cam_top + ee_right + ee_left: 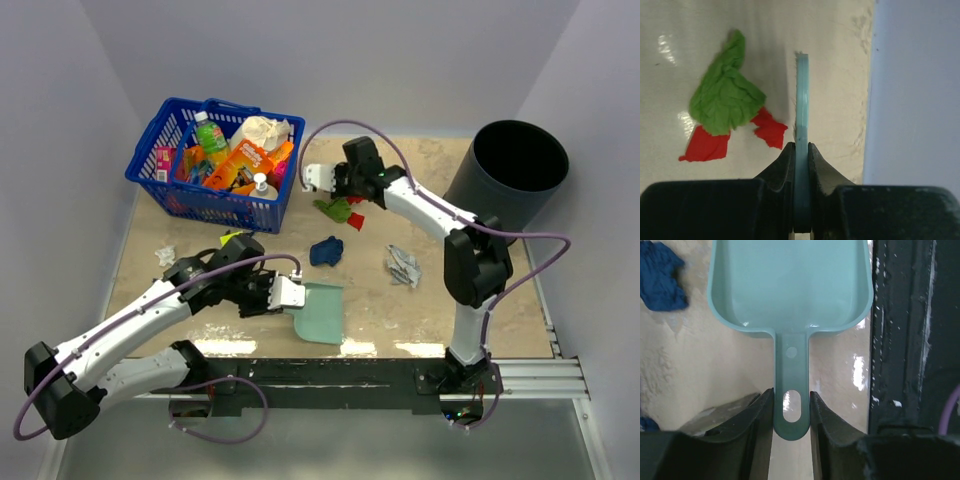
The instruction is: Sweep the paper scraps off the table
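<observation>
My left gripper (pixel 285 293) (pixel 791 405) is shut on the handle of the teal dustpan (pixel 320 312) (pixel 790 285), which is held up near the table's front edge. A dark blue paper scrap (pixel 326 250) (pixel 660 282) lies off the pan's side. At the far middle of the table (pixel 440 320), my right gripper (pixel 330 180) (pixel 801 150) is shut on the thin teal brush (pixel 315 176) (pixel 802 110). Next to it lie a green scrap (pixel 335 208) (pixel 725 97) and red scraps (pixel 355 221) (pixel 705 145). A whitish-grey scrap (pixel 403 265) lies right of centre, and a small white one (pixel 165 255) is at the left.
A blue plastic basket (pixel 160 170) full of packages stands at the back left. A black bin (pixel 510 170) stands at the back right, on the table's corner. The black front rail (pixel 910 340) runs close beside the dustpan. Grey walls close in three sides.
</observation>
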Controlling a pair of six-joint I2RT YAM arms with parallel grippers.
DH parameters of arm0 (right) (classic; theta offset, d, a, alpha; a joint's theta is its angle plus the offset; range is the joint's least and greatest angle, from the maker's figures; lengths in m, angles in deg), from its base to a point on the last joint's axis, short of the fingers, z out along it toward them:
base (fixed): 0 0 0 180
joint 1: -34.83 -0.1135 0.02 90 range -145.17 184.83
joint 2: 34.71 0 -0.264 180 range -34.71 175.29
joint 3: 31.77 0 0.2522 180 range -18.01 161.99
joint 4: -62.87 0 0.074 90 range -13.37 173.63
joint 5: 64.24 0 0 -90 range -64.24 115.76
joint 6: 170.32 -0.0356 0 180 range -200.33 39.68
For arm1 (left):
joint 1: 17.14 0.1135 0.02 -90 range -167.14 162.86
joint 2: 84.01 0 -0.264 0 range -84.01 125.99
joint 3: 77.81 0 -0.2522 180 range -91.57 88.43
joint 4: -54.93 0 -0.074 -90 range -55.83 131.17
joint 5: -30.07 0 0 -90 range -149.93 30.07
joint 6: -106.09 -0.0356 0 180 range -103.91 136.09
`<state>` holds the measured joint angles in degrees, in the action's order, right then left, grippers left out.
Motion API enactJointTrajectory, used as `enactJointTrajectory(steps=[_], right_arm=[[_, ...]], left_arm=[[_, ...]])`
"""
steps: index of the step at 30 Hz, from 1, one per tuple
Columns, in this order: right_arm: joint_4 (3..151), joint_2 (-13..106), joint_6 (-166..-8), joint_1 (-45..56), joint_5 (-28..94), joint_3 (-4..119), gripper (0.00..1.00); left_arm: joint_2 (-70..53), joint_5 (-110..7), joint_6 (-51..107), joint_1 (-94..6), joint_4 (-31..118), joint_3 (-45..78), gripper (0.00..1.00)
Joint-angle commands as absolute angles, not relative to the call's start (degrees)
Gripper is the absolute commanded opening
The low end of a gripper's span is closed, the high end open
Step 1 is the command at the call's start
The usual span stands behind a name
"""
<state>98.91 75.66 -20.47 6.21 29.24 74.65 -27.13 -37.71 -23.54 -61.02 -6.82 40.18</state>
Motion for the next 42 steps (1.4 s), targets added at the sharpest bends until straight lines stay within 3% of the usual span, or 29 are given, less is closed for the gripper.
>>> enactJointTrajectory(steps=[1, 6, 12, 15, 16, 24, 31, 34, 42], right_arm=[[95.34, 72.53, -2.23, 4.94, 26.19, 68.74, 0.0], [115.81, 67.52, 4.75, 6.26, 29.79, 66.54, 0.0], [129.45, 57.59, -3.75, 7.32, 38.74, 72.59, 0.0], [125.42, 55.73, -20.77, 7.23, 43.14, 75.93, 0.0], [123.84, 55.91, -33.09, 7.14, 45.68, 76.38, 0.0], [116.29, 65.66, -82.11, 7.32, 65.21, 76.75, 0.0], [110.12, 70.84, -94.2, 7.32, 65.23, 73.05, 0.0], [111.25, 71.64, -97.28, 7.75, 59.27, 70.86, 0.0], [119.25, 61.55, -90.46, 17.59, 46.59, 59.26, 0.0]], left_arm=[[-29.43, -38.57, -24.59, -60.65, -16.21, 38.85, 0.0], [-32.68, -39.71, -24.95, -60.65, -18.86, 39.3, 0.0], [-33.74, -43.58, -24.95, -59.86, -17.19, 39.38, 0.0], [-34.18, -44.63, -27.31, -59.86, -19.56, 40.26, 0.0], [-34.35, -44.73, -27.85, -59.95, -20.08, 40.61, 0.0], [-34.45, -43.94, -26.54, -59.95, -19.83, 40.0, 0.0], [-34.01, -45.16, -27.23, -59.86, -18.42, 39.73, 0.0], [-33.57, -47.1, -28.29, -59.95, -18.16, 39.47, 0.0], [-33.13, -50.17, -29.08, -59.68, -16.93, 38.85, 0.0]])
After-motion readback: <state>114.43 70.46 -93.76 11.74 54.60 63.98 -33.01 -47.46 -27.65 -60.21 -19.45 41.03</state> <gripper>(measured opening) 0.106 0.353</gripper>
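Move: The right hand holds the brush above the far scraps. The green scrap lies about 8 cm back and 6 cm to its left; one red scrap is some 5 cm straight back, the other 11 cm straight back, and the navy scrap 18 cm back and 7 cm left, all roughly 14 cm lower. From the left hand, which holds the dustpan, the navy scrap is about 12 cm ahead, 11 cm right and 12 cm below. The brush ends with its bristles against the navy scrap: the right hand first sinks back and swings right past the green and red scraps, rises about 14 cm, then comes down beyond them and draws right, some 15 cm nearer the base overall, its wrist turning clockwise and tipping the fingers steeply down. The left hand carries the dustpan about 6 cm left, away from the scraps, rolling it slightly; both grips hold. ##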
